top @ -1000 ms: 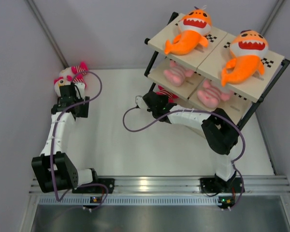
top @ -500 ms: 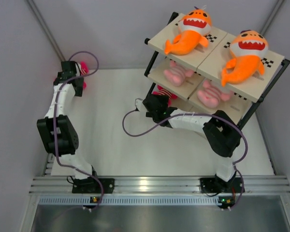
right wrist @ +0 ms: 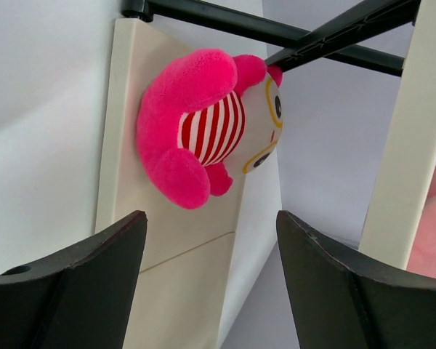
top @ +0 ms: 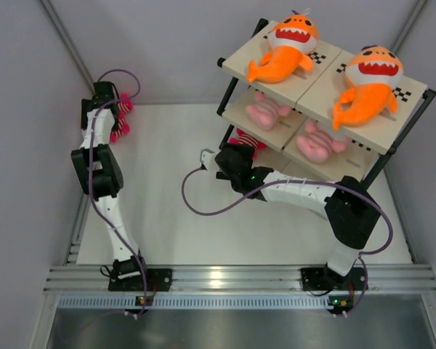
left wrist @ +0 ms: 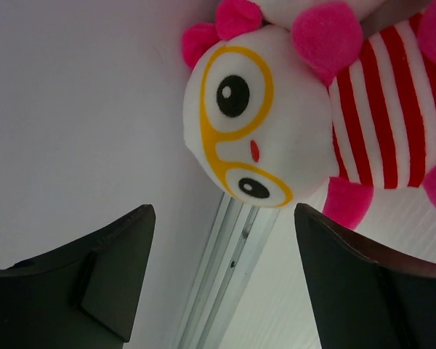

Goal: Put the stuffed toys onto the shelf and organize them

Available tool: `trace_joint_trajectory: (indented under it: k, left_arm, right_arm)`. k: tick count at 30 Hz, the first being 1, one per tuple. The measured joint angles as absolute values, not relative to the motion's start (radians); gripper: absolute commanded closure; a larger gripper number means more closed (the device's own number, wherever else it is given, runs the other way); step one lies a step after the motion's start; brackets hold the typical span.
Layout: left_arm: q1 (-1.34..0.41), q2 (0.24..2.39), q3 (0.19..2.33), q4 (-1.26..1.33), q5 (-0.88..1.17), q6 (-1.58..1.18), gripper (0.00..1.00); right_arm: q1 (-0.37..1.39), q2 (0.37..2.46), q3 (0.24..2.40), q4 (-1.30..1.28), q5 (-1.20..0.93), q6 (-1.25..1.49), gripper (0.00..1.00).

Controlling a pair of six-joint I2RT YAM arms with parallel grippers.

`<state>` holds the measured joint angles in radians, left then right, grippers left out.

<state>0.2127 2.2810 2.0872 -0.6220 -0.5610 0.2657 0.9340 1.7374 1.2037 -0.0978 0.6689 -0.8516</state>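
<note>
Two striped dolls (left wrist: 276, 131), white-faced with yellow glasses, lie by the far left wall (top: 120, 118). My left gripper (left wrist: 225, 280) hovers just short of one of them, open, with nothing between the fingers. A third striped doll (right wrist: 203, 134) lies on the lowest board of the shelf (top: 321, 78), and my right gripper (right wrist: 211, 283) stands open a little in front of it. Two orange sharks (top: 283, 47) (top: 367, 83) lie on the top boards. Two pale pink dolls (top: 265, 110) (top: 316, 142) lie on the middle tier.
The left wall and its aluminium floor rail (left wrist: 229, 247) run close beside my left fingers. Black shelf tubes (right wrist: 327, 43) cross above the right gripper. A metal rail (top: 240, 280) spans the near edge by the arm bases.
The right gripper has opened, leaving the striped doll on the lowest board. The left arm has stretched out to the far left corner, over the other striped dolls.
</note>
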Motion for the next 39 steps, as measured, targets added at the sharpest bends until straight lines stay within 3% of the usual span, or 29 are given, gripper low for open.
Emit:
trace_joint_trajectory:
  k: [7,11,12,14,16,18,26,32,36,37,39]
  left_arm:
    - [0.269,2.364,2.150,-0.626,-0.437,0.186,0.16]
    - [0.287,2.394,2.173,-0.629,-0.376,0.170,0.24]
    - [0.289,2.404,2.181,-0.629,-0.365,0.164,0.37]
    - [0.294,2.425,2.204,-0.632,-0.337,0.146,0.50]
    - [0.298,2.446,2.219,-0.636,-0.303,0.124,0.85]
    - [0.307,2.453,2.220,-0.636,-0.283,0.115,0.99]
    - [0.351,2.442,2.209,-0.632,-0.200,0.099,1.00]
    - [0.354,2.221,1.913,-0.612,-0.031,0.118,1.00]
    - [0.334,1.970,1.649,-0.638,0.172,0.194,1.00]
    - [0.315,1.890,1.573,-0.649,0.221,0.229,1.00]
    - [0.266,1.744,1.460,-0.685,0.300,0.296,1.00]
  right_arm:
    - [0.970,1.716,1.197,-0.104,0.701,-0.824,0.28]
    - [0.998,1.715,1.197,-0.105,0.715,-0.818,0.28]
    - [1.000,1.715,1.197,-0.105,0.720,-0.818,0.29]
    - [1.003,1.714,1.196,-0.105,0.728,-0.818,0.29]
    - [1.005,1.704,1.187,-0.106,0.739,-0.817,0.29]
    - [1.008,1.689,1.177,-0.105,0.744,-0.816,0.29]
    - [1.036,1.579,1.158,-0.111,0.769,-0.806,0.29]
    - [1.079,1.503,1.158,-0.141,0.744,-0.760,0.27]
    - [1.097,1.364,1.131,-0.169,0.553,-0.696,0.11]
    - [1.099,1.326,1.126,-0.174,0.498,-0.684,0.01]
    - [1.100,1.251,1.127,-0.182,0.396,-0.649,0.00]
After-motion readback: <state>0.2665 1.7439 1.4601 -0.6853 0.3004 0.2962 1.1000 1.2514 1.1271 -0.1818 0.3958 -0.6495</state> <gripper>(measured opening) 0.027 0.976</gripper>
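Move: In the far left corner, the striped toy that the left hand is after lies about 8 cm below it and 3 cm ahead, its head nearest the fingers and its body running off to the right. A second striped toy lies behind it, some 10 cm ahead of the left hand. From the right hand the aimed-at toy is roughly 45 cm left and 14 cm farther out; the toy already placed on the bottom shelf is about 10 cm ahead and 3 cm right. Sinking about 7 cm and easing slightly forward and left, the open left hand shuts on the near toy's face, pinching a fold of plush by the nose. It then swings right some 17 cm, back 13 and up 6, rolling and turning clockwise with the grip kept. Meanwhile the empty right hand withdraws from the bottom shelf, up 13 cm and back 11, fingers widening as it rolls about 30 degrees. ##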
